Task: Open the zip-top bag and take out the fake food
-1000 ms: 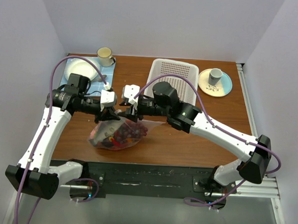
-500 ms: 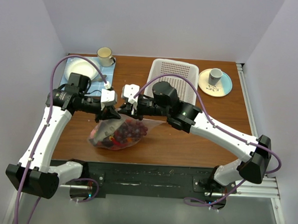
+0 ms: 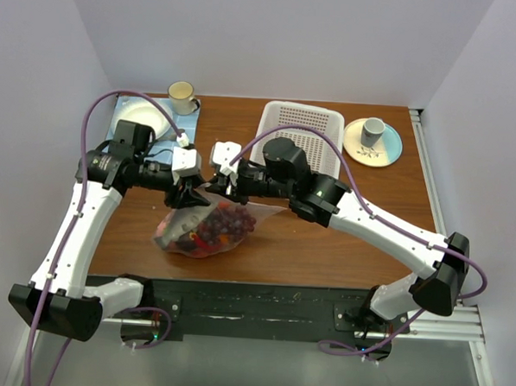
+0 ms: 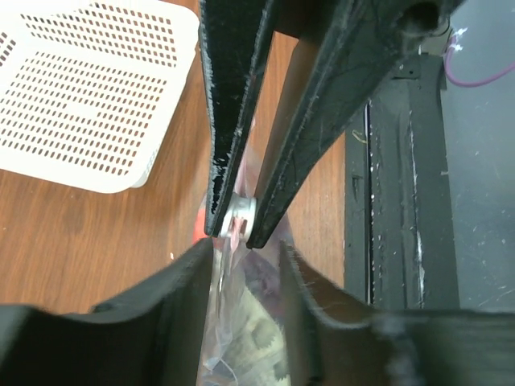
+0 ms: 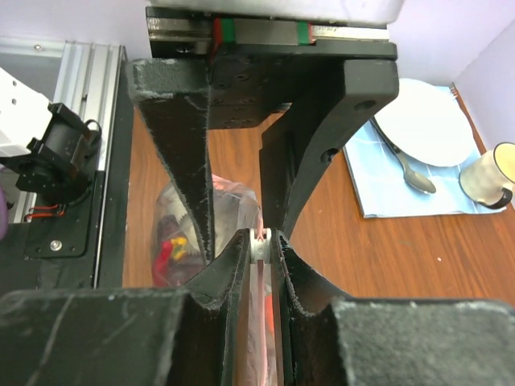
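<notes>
The clear zip-top bag [image 3: 206, 232] lies on the wooden table near its front edge, its top edge lifted between the two grippers. The fake food [image 3: 214, 229], red, purple and yellow pieces, is inside it and shows through the film in the right wrist view [image 5: 170, 245]. My right gripper [image 5: 259, 240] is shut on the bag's small white zip slider [image 4: 239, 215]. My left gripper [image 4: 245, 251] stands open right below that slider, with the bag's film [image 4: 241, 322] hanging loose between its fingers. In the top view the left gripper [image 3: 191, 198] and right gripper [image 3: 213, 189] meet tip to tip.
A white perforated basket [image 3: 300, 130] stands behind the bag. A saucer with a grey cup [image 3: 373, 140] sits at the back right. At the back left are a white plate [image 3: 141, 118] and a spoon [image 5: 406, 173] on a blue cloth, and a cream mug [image 3: 183, 94].
My right gripper closed on the zip slider. My left gripper, shut on the bag's top before, has opened and let it go. The bag has barely moved.
</notes>
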You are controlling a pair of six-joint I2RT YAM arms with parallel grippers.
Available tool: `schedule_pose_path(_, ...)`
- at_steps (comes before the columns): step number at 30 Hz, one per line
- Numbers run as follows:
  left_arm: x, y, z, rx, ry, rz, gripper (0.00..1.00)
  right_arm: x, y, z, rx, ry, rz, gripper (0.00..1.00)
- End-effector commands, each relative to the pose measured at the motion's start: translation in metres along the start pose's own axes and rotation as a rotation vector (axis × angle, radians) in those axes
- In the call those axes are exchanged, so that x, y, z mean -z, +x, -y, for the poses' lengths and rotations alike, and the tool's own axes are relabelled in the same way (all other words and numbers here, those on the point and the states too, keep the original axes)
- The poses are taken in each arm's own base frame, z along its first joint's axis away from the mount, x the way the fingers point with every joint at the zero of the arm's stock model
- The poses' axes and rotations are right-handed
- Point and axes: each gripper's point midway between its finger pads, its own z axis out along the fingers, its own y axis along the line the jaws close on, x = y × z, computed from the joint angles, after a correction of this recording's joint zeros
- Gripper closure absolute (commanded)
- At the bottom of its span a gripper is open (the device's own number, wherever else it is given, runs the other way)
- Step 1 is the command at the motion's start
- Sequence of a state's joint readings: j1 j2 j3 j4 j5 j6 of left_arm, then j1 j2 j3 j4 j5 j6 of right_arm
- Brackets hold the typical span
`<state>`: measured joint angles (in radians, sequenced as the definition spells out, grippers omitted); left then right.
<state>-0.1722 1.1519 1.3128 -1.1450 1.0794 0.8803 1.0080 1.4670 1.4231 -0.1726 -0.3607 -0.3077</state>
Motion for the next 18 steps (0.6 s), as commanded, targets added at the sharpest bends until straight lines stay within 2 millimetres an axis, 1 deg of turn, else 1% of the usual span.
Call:
schedule_pose_path(1, -0.002, -0.017, 0.000, -0.028, 0.025, 0.064, 0.67, 0.004, -0.029, 0.008, 0.028, 0.027, 0.062, 0.97)
schedule_pose_path(3, -0.003, -0.017, 0.000, -0.027, 0.032, 0.068, 0.73, 0.003, -0.028, 0.007, 0.023, 0.023, 0.062, 0.97)
schedule_pose_path(4, -0.004, -0.018, -0.001, -0.025, 0.033, 0.072, 0.80, 0.002, -0.028, 0.006, 0.022, 0.019, 0.063, 0.97)
schedule_pose_path(6, -0.004, -0.020, -0.002, -0.029, 0.028, 0.076, 0.89, 0.001, -0.027, 0.006, 0.018, 0.017, 0.062, 0.97)
schedule_pose_path(7, -0.004, -0.021, -0.003, -0.030, 0.030, 0.078, 0.97, 0.001, -0.027, 0.006, 0.018, 0.015, 0.061, 0.97)
schedule_pose_path(8, -0.003, -0.022, -0.003, -0.034, 0.028, 0.078, 1.00, 0.001, -0.025, 0.005, 0.017, 0.016, 0.058, 0.97)
schedule_pose_path(10, 0.000, -0.026, -0.004, -0.048, 0.016, 0.070, 1.00, 0.001, -0.022, 0.006, 0.016, 0.021, 0.050, 0.97)
schedule_pose_path(12, 0.004, -0.033, -0.003, -0.064, 0.008, 0.066, 1.00, 0.001, -0.015, 0.007, 0.020, 0.027, 0.032, 0.97)
schedule_pose_path(13, 0.005, -0.034, -0.004, -0.077, 0.000, 0.059, 1.00, 0.001, -0.007, 0.005, 0.019, 0.025, 0.012, 0.98)
schedule_pose_path(14, 0.007, -0.036, -0.004, -0.081, -0.005, 0.056, 1.00, 0.002, -0.003, 0.008, 0.021, 0.044, -0.001, 0.98)
schedule_pose_path(15, 0.010, -0.040, -0.004, -0.094, -0.011, 0.056, 1.00, 0.004, -0.002, 0.009, 0.032, 0.051, -0.003, 0.99)
schedule_pose_path(16, 0.011, -0.042, -0.004, -0.095, -0.017, 0.056, 1.00, 0.005, 0.005, 0.008, 0.034, 0.054, -0.018, 1.00)
schedule_pose_path(18, 0.013, -0.049, -0.004, -0.104, -0.022, 0.063, 1.00, 0.007, 0.008, 0.009, 0.048, 0.064, -0.024, 1.00)
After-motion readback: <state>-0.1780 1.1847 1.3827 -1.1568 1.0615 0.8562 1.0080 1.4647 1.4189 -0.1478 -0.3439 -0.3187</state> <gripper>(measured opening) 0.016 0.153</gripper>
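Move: The bag's pink zip edge runs between the left hand's open fingertips, with the part to pinch about 1 cm to their right and level with them. The white slider is some 2 cm to the right. From the left hand, the food inside the bag lies about 4 cm back, 2 cm to the right and 23 cm below; the basket is roughly 24 cm ahead, 23 cm right and 26 cm below. From the right hand, which already grips the slider, that zip edge is about 2 cm left. The zip edge beside the white slider gets pinched by the left fingers, which shut on it from about half open while easing only half a centimetre right. The left hand, closed, then starts to lift and reach slightly forward, about 1 cm, while the right hand keeps its grip on the slider and rises barely half a centimetre. ##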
